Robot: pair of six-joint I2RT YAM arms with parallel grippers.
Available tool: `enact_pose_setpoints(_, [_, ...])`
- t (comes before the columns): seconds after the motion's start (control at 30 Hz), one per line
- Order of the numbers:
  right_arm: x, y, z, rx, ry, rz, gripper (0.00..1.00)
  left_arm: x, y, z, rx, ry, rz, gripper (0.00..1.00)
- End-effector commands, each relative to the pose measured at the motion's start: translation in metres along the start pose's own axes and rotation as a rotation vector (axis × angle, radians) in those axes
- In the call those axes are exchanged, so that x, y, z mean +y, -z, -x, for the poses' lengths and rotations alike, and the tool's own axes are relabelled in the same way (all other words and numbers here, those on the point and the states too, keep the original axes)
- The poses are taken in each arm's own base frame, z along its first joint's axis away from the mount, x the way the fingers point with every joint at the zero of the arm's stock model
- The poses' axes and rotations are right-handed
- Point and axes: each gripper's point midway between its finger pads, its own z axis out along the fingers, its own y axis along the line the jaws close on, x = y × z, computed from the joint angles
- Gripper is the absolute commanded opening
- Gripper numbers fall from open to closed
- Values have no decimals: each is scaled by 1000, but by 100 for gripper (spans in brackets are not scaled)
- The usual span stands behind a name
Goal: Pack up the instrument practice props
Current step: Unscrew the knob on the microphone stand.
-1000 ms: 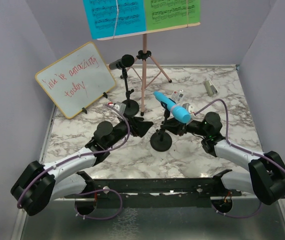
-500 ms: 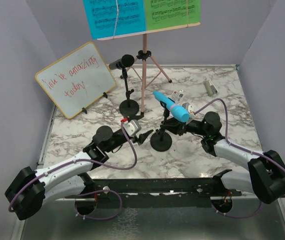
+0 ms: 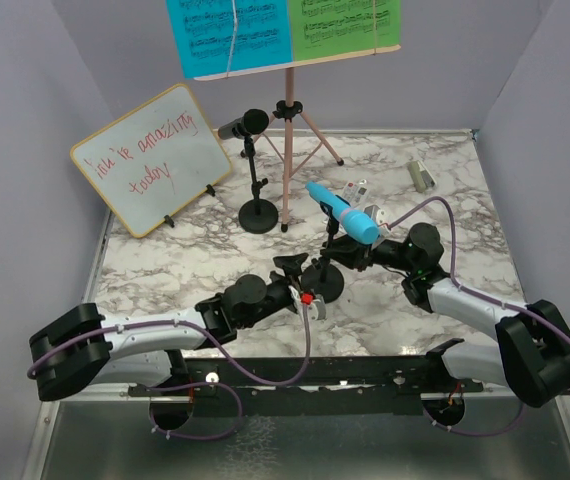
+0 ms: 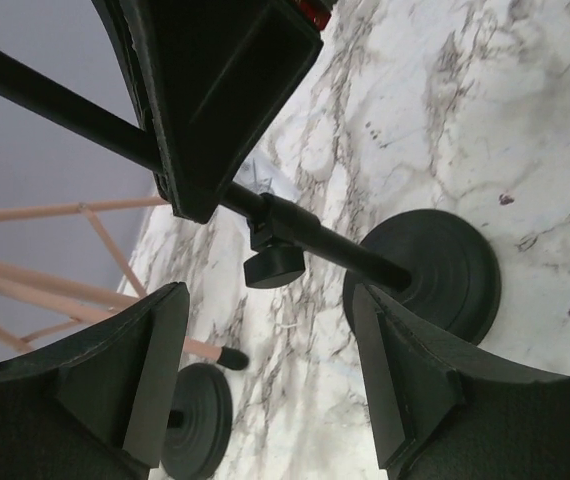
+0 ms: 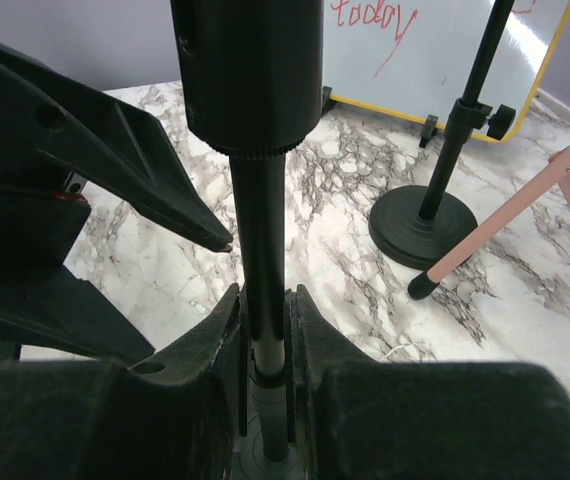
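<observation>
My right gripper [image 5: 265, 300] is shut on the pole of the near black mic holder [image 3: 322, 283], which carries the blue microphone [image 3: 343, 212]. My left gripper [image 3: 290, 268] stands open just left of that holder's base [image 4: 435, 270], and the pole [image 4: 315, 235] runs just past its fingertips. The black microphone [image 3: 245, 124] sits on the far mic holder [image 3: 259, 216]. Behind stands the pink tripod music holder [image 3: 287, 150] with the blue music sheet [image 3: 230, 35] and the green music sheet [image 3: 345, 22] on its tray.
A yellow-framed whiteboard [image 3: 150, 158] with red writing leans at the back left. A small grey-green block [image 3: 422, 176] lies at the back right. The tripod's pink legs [image 5: 505, 235] reach the table beside the far holder's base [image 5: 422, 225].
My left arm has swung right and toward the near edge, from beside the far mic holder to the near one. The right arm and its grip have not moved.
</observation>
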Motion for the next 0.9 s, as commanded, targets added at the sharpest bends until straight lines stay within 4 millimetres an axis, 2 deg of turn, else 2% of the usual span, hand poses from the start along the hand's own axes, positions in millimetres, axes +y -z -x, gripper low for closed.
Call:
enact_pose_setpoints(0.0, [5,1,-33,96,-102,1,0,13,-3,0,42,-129,63,71])
enact_pose_setpoints(0.2, [4,1,-34,100,-110,1,0,8,-14,1,48,-165,71,65])
enact_pose_setpoints(0.57, [5,1,-33,97,-109,4,1,7,-29,0,56,-171,87,43])
enact_pose_setpoints(0.77, [5,1,-33,97,-104,5,1,5,-33,-7,82,-169,96,32])
enact_pose_setpoints(0.87, [5,1,-33,95,-101,2,1,5,-31,-12,99,-159,106,30])
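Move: From the left hand the microphone stand's knob is about 2 cm ahead, 3 cm to the right and 1 cm lower. The stand's round base lies some 3 cm ahead, 4 cm right and 12 cm below; the right gripper's fingertips on the pole are about 4 cm ahead, 4 cm right and 3 cm up. From the right hand the knob is roughly 4 cm below, 2 cm back and 2 cm left. Left hand eases some 3 cm forward-right and down, closing its fingers around the knob; right keeps holding the pole. ##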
